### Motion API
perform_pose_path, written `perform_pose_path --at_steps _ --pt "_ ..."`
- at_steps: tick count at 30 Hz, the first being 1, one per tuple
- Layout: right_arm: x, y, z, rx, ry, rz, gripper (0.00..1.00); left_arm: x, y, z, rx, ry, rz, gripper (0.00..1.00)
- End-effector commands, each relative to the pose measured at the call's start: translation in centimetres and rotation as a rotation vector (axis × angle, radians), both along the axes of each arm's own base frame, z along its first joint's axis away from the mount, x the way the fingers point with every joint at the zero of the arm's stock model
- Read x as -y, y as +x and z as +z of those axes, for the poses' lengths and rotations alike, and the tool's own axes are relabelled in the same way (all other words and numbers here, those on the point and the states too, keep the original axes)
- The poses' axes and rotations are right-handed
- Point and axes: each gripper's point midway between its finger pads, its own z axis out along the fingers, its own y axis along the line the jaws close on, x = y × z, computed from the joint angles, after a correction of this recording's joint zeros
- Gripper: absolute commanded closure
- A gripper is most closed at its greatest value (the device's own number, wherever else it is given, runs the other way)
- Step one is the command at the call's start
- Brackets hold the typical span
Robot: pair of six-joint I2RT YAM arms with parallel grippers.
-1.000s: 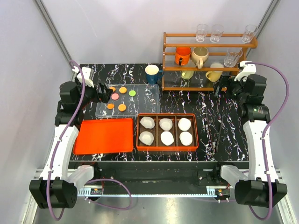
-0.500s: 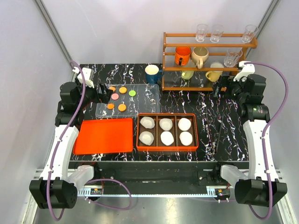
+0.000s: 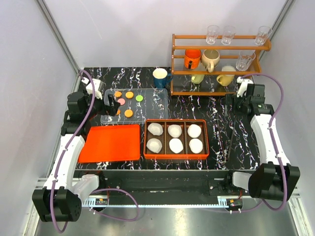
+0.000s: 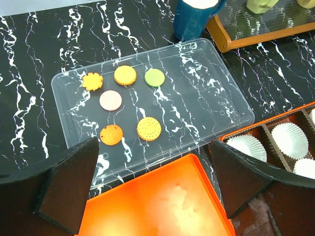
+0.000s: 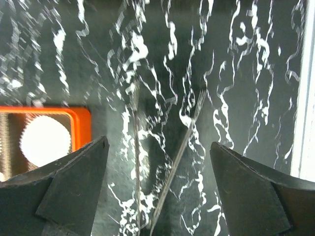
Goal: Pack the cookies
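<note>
The cookies lie on a clear tray (image 4: 206,93): a flower-shaped orange one (image 4: 92,81), a round orange one (image 4: 125,75), a green one (image 4: 154,77), a pink one (image 4: 110,100) and two more orange ones (image 4: 111,134) (image 4: 148,128). In the top view the cookies (image 3: 129,103) sit at the back left. My left gripper (image 3: 110,102) (image 4: 153,146) hangs open at the tray's left edge, empty. My right gripper (image 3: 235,104) (image 5: 159,142) is open and empty above thin metal tongs (image 5: 172,157) on the table.
An orange box (image 3: 175,121) with white paper liners (image 3: 175,145) stands mid-table, its flat orange lid (image 3: 109,142) to the left. A blue mug (image 3: 160,77) and a wooden rack (image 3: 219,64) of cups and glasses stand at the back. The tongs (image 3: 229,137) lie right of the box.
The left gripper has moved in towards the cookie tray. The right arm has come lower and now points down over the tongs.
</note>
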Motion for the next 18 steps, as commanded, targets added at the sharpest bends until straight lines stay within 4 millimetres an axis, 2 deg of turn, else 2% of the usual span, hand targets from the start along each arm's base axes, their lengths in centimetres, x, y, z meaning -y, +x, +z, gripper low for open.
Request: perform_pose_path --at_steps 1,3,6,10,18 --pt "1.7 -1.9 -4.1 -0.139 -0.111 -0.009 0.09 0.0 0.4 0.6 0.056 0.024 -0.019 0.01" --pt "2.7 -2.6 -6.2 -0.198 -0.163 -0.016 0.11 0.0 0.3 0.1 0.047 0.031 -0.022 0.01" --pt "2.9 -3.3 -8.6 -0.254 -0.184 -0.003 0.14 -0.1 0.3 -0.2 0.043 0.038 -0.02 0.01" --pt "3.4 -3.6 -11.1 -0.328 -0.201 -0.001 0.17 -0.1 0.4 -0.3 0.042 0.035 -0.017 0.01" --pt "3.8 -3.6 -14.7 -0.422 -0.161 0.017 0.32 -0.1 0.1 -0.3 0.05 0.036 -0.019 0.01"
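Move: The right hand goes for the right-hand one of two slim metal forks; its middle lies about 10 cm back, 2 cm to the right and 18 cm below. The left fork lies some 5 cm left of it, and the cookie box's middle about 27 cm left and 2 cm farther out than the right fork. From the left hand, the right fork is roughly 53 cm right, 13 cm back and 22 cm down. Right hand sinks about 14 cm and back towards the right fork, tipping some 25 degrees down, fingers partly closing. ##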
